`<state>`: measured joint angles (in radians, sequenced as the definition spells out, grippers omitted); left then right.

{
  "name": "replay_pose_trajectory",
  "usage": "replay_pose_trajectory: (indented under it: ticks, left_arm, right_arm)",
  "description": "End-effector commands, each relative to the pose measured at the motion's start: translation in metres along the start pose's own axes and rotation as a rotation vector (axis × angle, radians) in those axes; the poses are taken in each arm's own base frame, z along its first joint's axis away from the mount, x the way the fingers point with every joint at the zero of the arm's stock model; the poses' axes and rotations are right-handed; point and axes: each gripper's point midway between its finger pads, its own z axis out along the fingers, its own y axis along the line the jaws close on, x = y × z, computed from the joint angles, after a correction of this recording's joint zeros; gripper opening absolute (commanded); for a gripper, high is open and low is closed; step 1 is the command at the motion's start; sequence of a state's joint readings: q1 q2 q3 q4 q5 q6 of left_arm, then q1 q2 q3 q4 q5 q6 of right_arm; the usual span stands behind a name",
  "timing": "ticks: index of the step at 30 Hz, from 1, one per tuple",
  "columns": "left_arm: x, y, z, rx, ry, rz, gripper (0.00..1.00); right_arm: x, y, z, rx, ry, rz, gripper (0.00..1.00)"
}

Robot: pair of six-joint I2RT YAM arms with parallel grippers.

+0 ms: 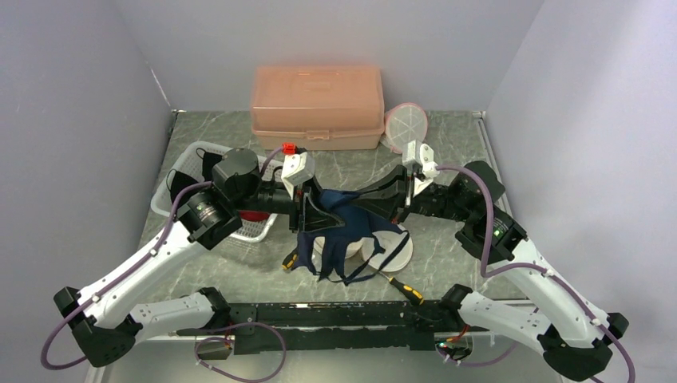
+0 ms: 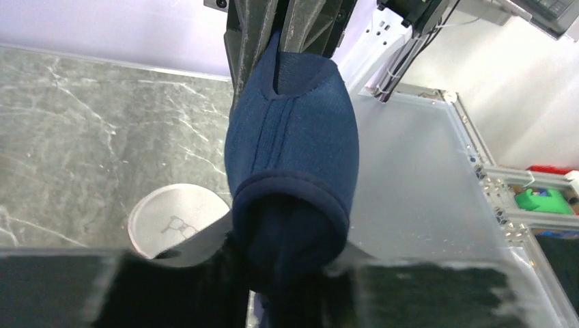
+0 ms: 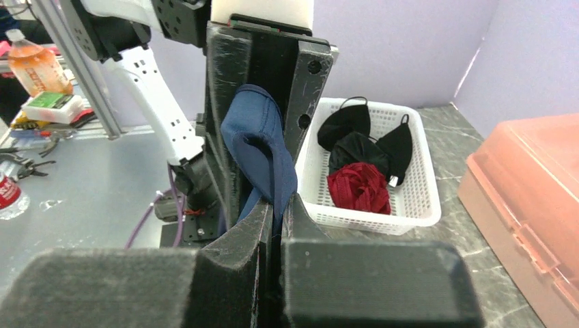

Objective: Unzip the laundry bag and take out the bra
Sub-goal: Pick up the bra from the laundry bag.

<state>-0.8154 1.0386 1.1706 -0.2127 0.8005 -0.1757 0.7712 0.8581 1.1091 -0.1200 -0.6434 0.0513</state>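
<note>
A navy bra (image 1: 339, 219) hangs in the air between my two grippers, its straps dangling toward the table. My left gripper (image 1: 307, 209) is shut on one cup of the bra (image 2: 293, 157); the fabric fills the space between its fingers (image 2: 293, 287). My right gripper (image 1: 397, 199) is shut on the other end, a thin fold of the bra (image 3: 256, 137) pinched between its pads (image 3: 276, 225). The round white laundry bag (image 1: 387, 247) lies on the table under the bra, partly covered by the straps. It also shows as a white disc (image 2: 174, 222) in the left wrist view.
A white basket (image 1: 180, 187) with black and red garments stands at the left, its rim (image 3: 416, 212) near my left arm. A pink lidded box (image 1: 317, 108) sits at the back beside a pink mesh disc (image 1: 405, 126). A yellow-black screwdriver (image 1: 403, 289) lies near the front.
</note>
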Motion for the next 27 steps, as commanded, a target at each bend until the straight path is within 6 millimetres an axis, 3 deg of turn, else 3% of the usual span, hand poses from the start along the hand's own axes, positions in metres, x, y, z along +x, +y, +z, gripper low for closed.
replay_pose_trajectory:
  ticks: [1, 2, 7, 9, 10, 16, 20, 23, 27]
  left_arm:
    - [-0.002, -0.005, 0.005, 0.054, -0.016, 0.003, 0.17]
    - [-0.004, -0.003, 0.004, 0.037, -0.021, 0.006, 0.05]
    - [-0.014, 0.02, -0.014, -0.181, -0.073, 0.045, 0.03]
    - [-0.018, 0.035, -0.026, -0.308, -0.091, 0.057, 0.03]
    - [-0.02, 0.044, -0.034, -0.379, -0.095, 0.059, 0.03]
    - [-0.033, 0.101, -0.103, -0.901, -0.106, 0.081, 0.03]
    - [-0.063, 0.117, -0.162, -1.219, -0.147, 0.136, 0.03]
    - [-0.084, 0.129, -0.203, -1.468, -0.126, 0.202, 0.03]
    - [-0.099, 0.149, -0.236, -1.677, -0.053, 0.279, 0.03]
  right_arm:
    - [-0.037, 0.014, 0.001, -0.065, -0.127, -0.055, 0.0]
    - [-0.037, 0.011, 0.0, -0.047, -0.127, -0.047, 0.0]
    - [-0.032, -0.006, -0.004, 0.07, -0.101, 0.004, 0.72]
    - [-0.029, -0.016, -0.008, 0.14, -0.092, 0.019, 0.94]
    - [-0.028, -0.022, -0.01, 0.185, -0.091, 0.028, 0.99]
    - [-0.032, -0.065, -0.049, 0.527, -0.187, 0.065, 1.0]
    - [-0.032, -0.073, -0.073, 0.642, -0.266, 0.079, 1.0]
    - [-0.015, -0.076, -0.074, 0.66, -0.244, 0.097, 1.0]
    - [0.018, -0.081, -0.068, 0.671, -0.213, 0.17, 0.99]
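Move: The bra hangs from the shut right fingers right between the half-closed left ones, its middle about 9 cm below the left hand and 1 cm back and to the right. From there the white basket stands roughly 21 cm ahead, 30 cm left and 33 cm down; the open laundry bag lies about 8 cm ahead, straight below otherwise. From the right hand, the bra's middle is some 2 cm back, 2 cm left and 12 cm down. Left pinches the bra; right releases, withdraws rightward; left swings it about 20 cm left and forward towards basket. ##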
